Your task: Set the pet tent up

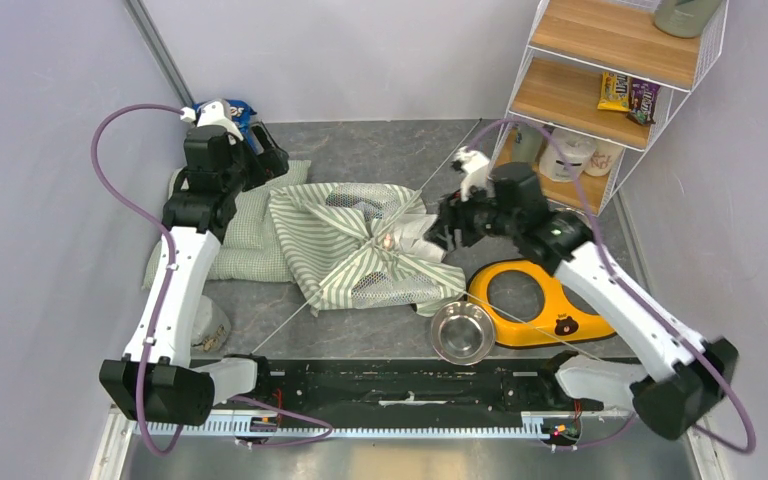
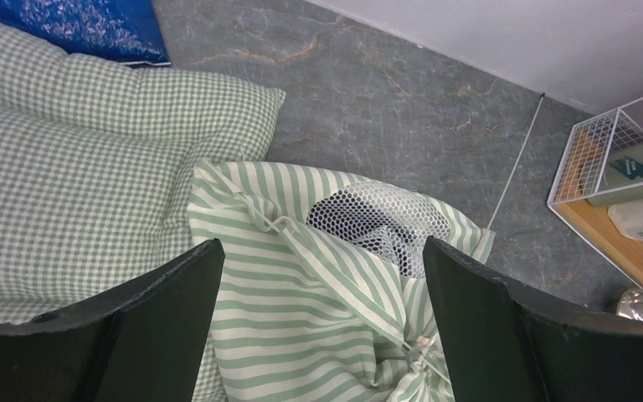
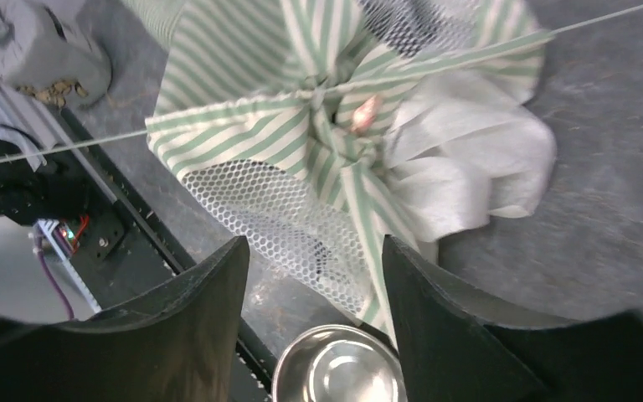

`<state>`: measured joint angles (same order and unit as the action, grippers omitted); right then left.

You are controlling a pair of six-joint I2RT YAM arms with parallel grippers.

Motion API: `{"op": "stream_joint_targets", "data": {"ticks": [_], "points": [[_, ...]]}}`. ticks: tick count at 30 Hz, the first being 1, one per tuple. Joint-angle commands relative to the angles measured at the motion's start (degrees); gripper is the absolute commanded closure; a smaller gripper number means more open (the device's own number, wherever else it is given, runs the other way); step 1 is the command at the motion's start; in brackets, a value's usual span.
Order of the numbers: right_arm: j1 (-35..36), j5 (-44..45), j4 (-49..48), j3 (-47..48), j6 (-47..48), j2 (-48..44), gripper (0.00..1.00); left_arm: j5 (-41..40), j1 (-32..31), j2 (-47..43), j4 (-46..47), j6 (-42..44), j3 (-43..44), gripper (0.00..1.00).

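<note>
The pet tent (image 1: 360, 245) lies collapsed in the middle of the table, green-and-white striped fabric with white mesh panels bunched round a tied knot. A thin pole (image 1: 447, 165) runs diagonally through it from back right to front left. My left gripper (image 2: 322, 255) hovers open above the tent's (image 2: 301, 285) back left part, nothing between its fingers. At the tent's right edge my right gripper (image 1: 438, 228) is open too, looking down on the mesh (image 3: 276, 218) and the knot (image 3: 335, 126), apart from the fabric.
A pale green checked cushion (image 1: 250, 235) lies left of the tent, partly under it. A steel bowl (image 1: 462, 332) and a yellow bowl holder (image 1: 535, 305) sit at the front right. A wire shelf (image 1: 600, 90) stands at the back right, a blue bag (image 2: 84, 25) at the back left.
</note>
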<state>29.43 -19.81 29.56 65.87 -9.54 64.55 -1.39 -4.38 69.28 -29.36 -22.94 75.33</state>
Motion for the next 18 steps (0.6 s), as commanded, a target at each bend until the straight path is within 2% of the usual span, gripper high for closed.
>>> {"op": "stream_joint_targets", "data": {"ticks": [1, 3, 8, 18], "points": [[6.6, 4.7, -2.6, 0.4, 3.8, 8.6, 0.40, -0.2, 0.0, -0.2, 1.4, -4.0, -0.9, 0.05], [8.8, 5.6, -2.9, 2.5, 4.6, 13.7, 0.51, -0.2, 0.0, -0.3, 1.4, -4.4, -1.1, 0.05], [12.5, 9.5, -7.1, 5.2, 6.8, 23.3, 0.59, 0.1, 0.0, -0.3, 1.3, -4.7, -1.2, 0.06], [14.3, 10.7, -9.3, 10.0, 12.3, 34.7, 0.59, -0.7, 0.1, -0.2, 0.8, -3.6, -0.9, 0.06]]}}
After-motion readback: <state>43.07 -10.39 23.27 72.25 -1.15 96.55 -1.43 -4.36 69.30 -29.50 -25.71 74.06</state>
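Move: The knot at the pet tent's centre lies about 14 cm to the left of my right hand, 7 cm ahead and some 20 cm below. Beside it the pink toy sits about 11 cm left and 7 cm ahead, and the white cloth 7 cm left and 8 cm ahead. The near steel bowl is 11 cm back and 2 cm to the right. From my left hand the knot is about 17 cm right, 8 cm back and 24 cm below. I swoop my right hand down some 15 cm and left about 10 cm towards the tent's centre knot, the drop easing off late as I edge a little forward. On the way I tip the fingers about 20 degrees steeper and narrow them to under half open, bringing the tips close over the loose cord hanging from the knot, without closing on it. ##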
